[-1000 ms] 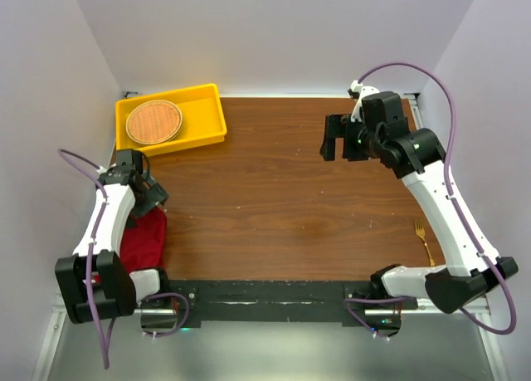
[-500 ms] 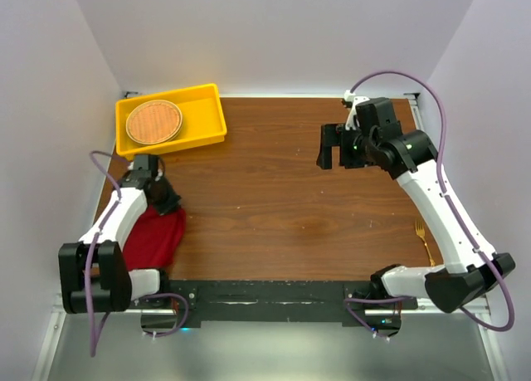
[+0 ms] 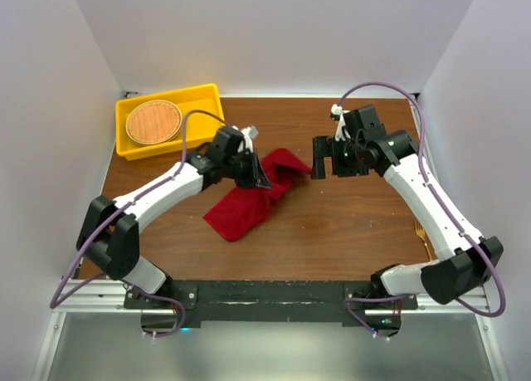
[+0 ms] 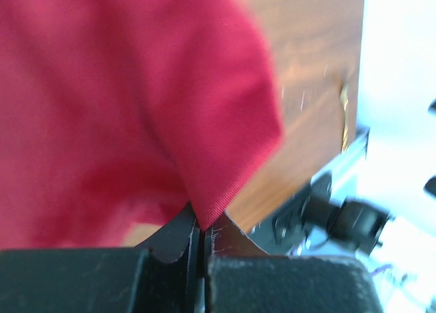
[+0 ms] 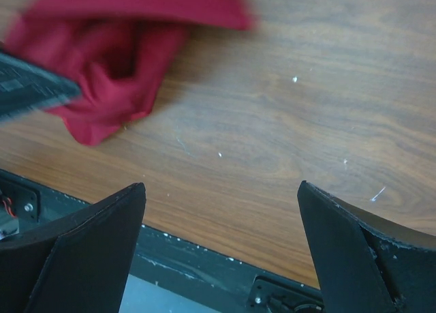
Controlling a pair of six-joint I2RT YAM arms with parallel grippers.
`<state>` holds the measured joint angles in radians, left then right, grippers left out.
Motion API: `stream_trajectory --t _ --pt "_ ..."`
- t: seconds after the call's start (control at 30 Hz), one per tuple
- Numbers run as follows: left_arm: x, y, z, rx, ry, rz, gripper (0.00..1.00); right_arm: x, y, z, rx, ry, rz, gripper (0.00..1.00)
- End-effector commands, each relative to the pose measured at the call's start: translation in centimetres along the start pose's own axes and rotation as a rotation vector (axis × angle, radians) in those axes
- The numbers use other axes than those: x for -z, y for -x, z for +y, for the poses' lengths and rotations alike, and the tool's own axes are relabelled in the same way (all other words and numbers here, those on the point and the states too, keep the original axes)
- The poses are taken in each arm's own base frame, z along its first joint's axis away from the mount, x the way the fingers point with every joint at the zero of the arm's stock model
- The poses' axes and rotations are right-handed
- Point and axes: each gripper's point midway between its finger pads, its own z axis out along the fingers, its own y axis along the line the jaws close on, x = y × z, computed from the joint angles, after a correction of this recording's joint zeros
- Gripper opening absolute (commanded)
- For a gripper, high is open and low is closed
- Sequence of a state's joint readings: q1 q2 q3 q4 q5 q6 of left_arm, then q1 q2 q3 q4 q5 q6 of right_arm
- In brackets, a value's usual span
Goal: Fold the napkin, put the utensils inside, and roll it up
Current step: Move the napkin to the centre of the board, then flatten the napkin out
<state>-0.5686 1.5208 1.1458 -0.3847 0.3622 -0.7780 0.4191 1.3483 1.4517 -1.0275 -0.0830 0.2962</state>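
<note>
The red napkin hangs crumpled over the middle of the wooden table, one end lifted. My left gripper is shut on a corner of it; in the left wrist view the jaws pinch the cloth tight. My right gripper is open and empty, just right of the raised end of the napkin. In the right wrist view its fingers stand wide apart above bare wood, with the napkin at upper left. The gold fork lies near the right front edge, partly behind my right arm.
A yellow tray at the back left holds a round woven orange-brown mat. White walls close in the table on three sides. A black rail runs along the near edge.
My left gripper has carried the napkin from the near left corner to the table's middle, lifting one end. My right gripper has moved left and slightly forward toward the cloth.
</note>
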Motion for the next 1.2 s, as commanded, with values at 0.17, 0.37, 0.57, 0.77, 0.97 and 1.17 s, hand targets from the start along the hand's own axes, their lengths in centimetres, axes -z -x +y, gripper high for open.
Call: stream_trajectory --t 0.17,0.37,0.57,0.77,0.97,1.17 --pt "0.6 -5.7 1.5 -0.086 0.044 0.127 0.80 -2.9 -2.8 0.2 -0.094 0.023 0.074 0.98" --pt "3.3 -1.8 2.3 -0.104 0.142 -0.039 0.85 -5.6 -2.7 -1.9 -0.081 -0.098 0.129 0.98" --pt "6.6 2.3 12.6 0.088 0.384 -0.185 0.81 -9.0 -0.5 -4.9 -0.153 -0.326 0.165 0.95" --pt "5.5 2.3 19.5 0.095 0.574 -0.060 0.84 -12.5 0.9 -8.0 -0.207 -0.431 0.163 0.87" --pt "4.2 1.7 22.5 0.078 0.654 0.009 0.84 -15.5 0.3 -11.9 -0.229 -0.439 0.214 0.79" --pt "4.0 2.8 23.2 0.055 0.675 -0.007 0.83 -17.3 -0.7 -12.9 -0.163 -0.419 0.216 0.70"
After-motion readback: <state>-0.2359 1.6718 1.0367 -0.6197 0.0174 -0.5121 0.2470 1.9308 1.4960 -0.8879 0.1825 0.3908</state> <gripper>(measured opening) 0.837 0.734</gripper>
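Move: The left hand still pinches a corner of the napkin; the centre of the board lies about 15 cm below, 3 cm back and 3 cm to its right. Most of the napkin trails under that hand, 2 cm back, 2 cm left and 10 cm down. The yellow tray is about 22 cm ahead, 28 cm left and 13 cm below. From the empty right hand the napkin's middle is roughly 22 cm left, 1 cm back and 18 cm down. Back and down about 6 cm goes the left hand, opening wide and letting go of the napkin; it then rises a little, swings some 20 cm left and drops over the napkin's left end, wrist turning about 35 degrees. Meanwhile the open right hand sinks some 17 cm, working forward and right towards the napkin's right end as its fingers narrow slightly. ##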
